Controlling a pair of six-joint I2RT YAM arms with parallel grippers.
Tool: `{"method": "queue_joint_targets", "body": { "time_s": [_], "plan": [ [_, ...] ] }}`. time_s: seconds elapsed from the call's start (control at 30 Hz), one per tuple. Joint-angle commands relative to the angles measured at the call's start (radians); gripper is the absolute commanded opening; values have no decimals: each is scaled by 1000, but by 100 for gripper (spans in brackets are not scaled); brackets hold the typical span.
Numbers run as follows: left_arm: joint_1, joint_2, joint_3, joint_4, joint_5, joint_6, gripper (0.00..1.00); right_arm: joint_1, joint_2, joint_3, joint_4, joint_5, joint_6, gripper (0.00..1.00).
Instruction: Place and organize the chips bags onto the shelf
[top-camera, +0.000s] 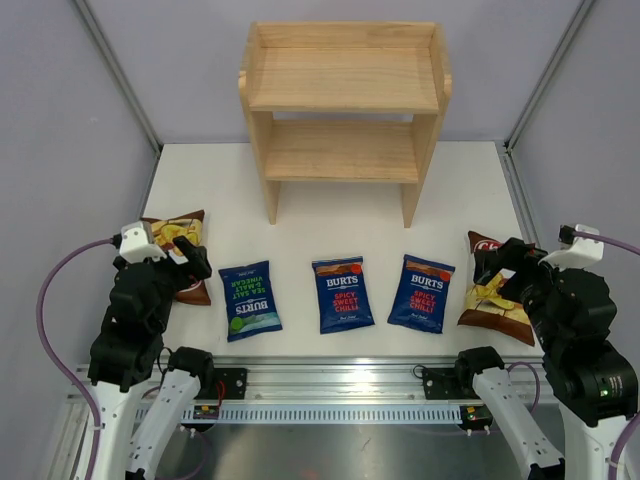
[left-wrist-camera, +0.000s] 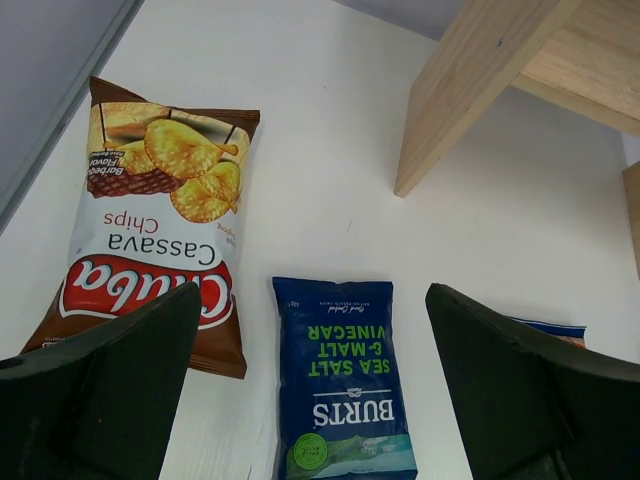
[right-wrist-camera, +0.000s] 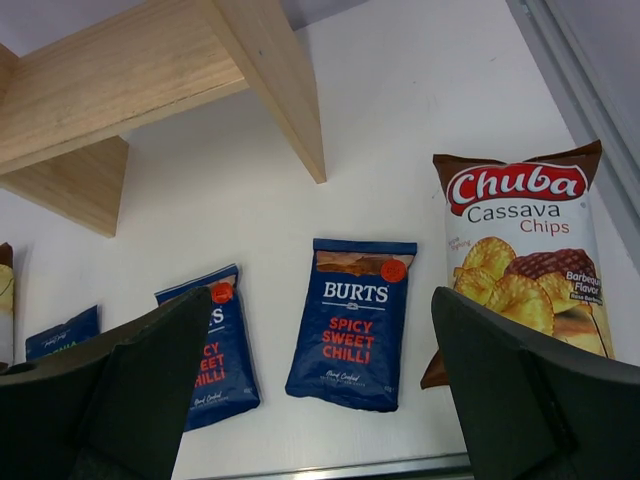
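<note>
Five chips bags lie flat on the white table in a row in front of the wooden shelf (top-camera: 343, 100). From left: a brown Chuba bag (top-camera: 183, 247), a green-lettered BURTS bag (top-camera: 249, 300), two orange-topped BURTS bags (top-camera: 342, 293) (top-camera: 421, 292), and a second brown Chuba bag (top-camera: 497, 293). My left gripper (top-camera: 190, 258) is open and empty above the left Chuba bag (left-wrist-camera: 160, 215), with the green BURTS bag (left-wrist-camera: 343, 375) between its fingers in the left wrist view. My right gripper (top-camera: 497, 267) is open and empty above the right Chuba bag (right-wrist-camera: 525, 250); a chilli BURTS bag (right-wrist-camera: 352, 322) lies between its fingers.
Both shelf tiers (top-camera: 341, 152) hold nothing. The shelf's legs (left-wrist-camera: 460, 95) (right-wrist-camera: 275, 85) stand on the table behind the bags. Grey walls with metal frame posts (top-camera: 115, 70) close in the sides. A metal rail (top-camera: 330, 382) runs along the near edge.
</note>
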Motion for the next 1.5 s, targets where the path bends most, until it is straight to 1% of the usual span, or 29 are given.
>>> {"method": "queue_joint_targets", "body": {
  "time_s": [0.0, 0.07, 0.1, 0.13, 0.17, 0.2, 0.27, 0.3, 0.37, 0.4, 0.43, 0.5, 0.53, 0.63, 0.73, 0.77, 0.87, 0.97, 1.07, 1.17, 1.2, 1.27, 1.33, 1.4, 1.47],
  "plan": [
    [3, 6, 12, 20, -32, -32, 99, 5, -10, -18, 39, -37, -25, 99],
    [3, -11, -31, 53, -29, -71, 99, 3, -29, -46, 66, -118, -31, 99],
    [3, -12, -36, 63, 9, -75, 99, 5, -41, -62, 109, -224, -37, 99],
    [3, -8, -30, 61, 33, -70, 99, 3, -65, -99, 135, -269, -36, 100],
    [3, 4, -22, 57, 58, -65, 99, 5, -79, -119, 161, -310, -16, 99],
    [3, 14, -22, 54, 95, -65, 99, 3, -88, -157, 218, -396, 0, 100],
    [3, 38, -25, 32, 128, -76, 99, 5, -110, -197, 273, -479, 51, 100],
    [3, 84, -25, 22, 165, -110, 99, 5, -110, -236, 331, -566, 70, 99],
    [3, 132, -42, 26, 223, -150, 99, 3, -89, -273, 396, -666, 128, 100],
    [3, 153, -79, 41, 280, -173, 99, 3, -76, -303, 457, -776, 145, 99],
    [1, 194, -103, 61, 287, -234, 99, 5, -44, -319, 488, -830, 162, 99],
    [3, 231, -146, 135, 348, -274, 99, 5, -15, -355, 567, -934, 216, 99],
    [3, 273, -189, 162, 353, -282, 99, 5, 2, -366, 586, -944, 236, 100],
    [3, 356, -246, 248, 340, -311, 99, 5, -1, -411, 646, -955, 283, 100],
    [4, 432, -272, 317, 307, -328, 99, 3, -18, -448, 669, -956, 288, 99],
    [4, 481, -292, 356, 296, -335, 99, 5, -18, -452, 671, -953, 285, 99],
    [4, 564, -314, 388, 216, -371, 99, 5, -29, -472, 674, -938, 290, 99],
    [4, 600, -326, 402, 117, -388, 99, 3, -39, -486, 692, -936, 293, 99],
    [6, 607, -341, 417, 74, -400, 98, 5, -39, -488, 692, -936, 285, 99],
    [6, 618, -370, 462, 50, -392, 93, 5, -33, -500, 707, -933, 290, 99],
    [8, 626, -396, 482, 56, -392, 88, 5, -30, -504, 714, -935, 294, 100],
    [17, 630, -393, 499, 81, -397, 82, 5, -29, -514, 734, -935, 303, 99],
    [20, 627, -404, 508, 77, -414, 73, 5, -23, -524, 743, -939, 311, 99],
    [21, 629, -410, 506, 73, -432, 73, 5, -18, -526, 747, -944, 313, 99],
    [21, 630, -423, 509, 69, -446, 68, 5, -16, -526, 747, -944, 311, 99]
  ]
}}
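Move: The sea-salt bag lies about 7 cm right of the left hand, 1 cm ahead and some 26 below; the left Chuba bag is about 10 ahead and 10 left of that hand, same depth. From the right hand, the middle chilli bag lies some 30 cm left, 5 ahead and 33 below; at that depth the right chilli bag is 11 left, 5 ahead, and the right Chuba bag 6 right, 5 ahead. Left sinks some 23 cm to the sea-salt bag, fingers partly closing; right swings 16 cm left, turning counter-clockwise. ##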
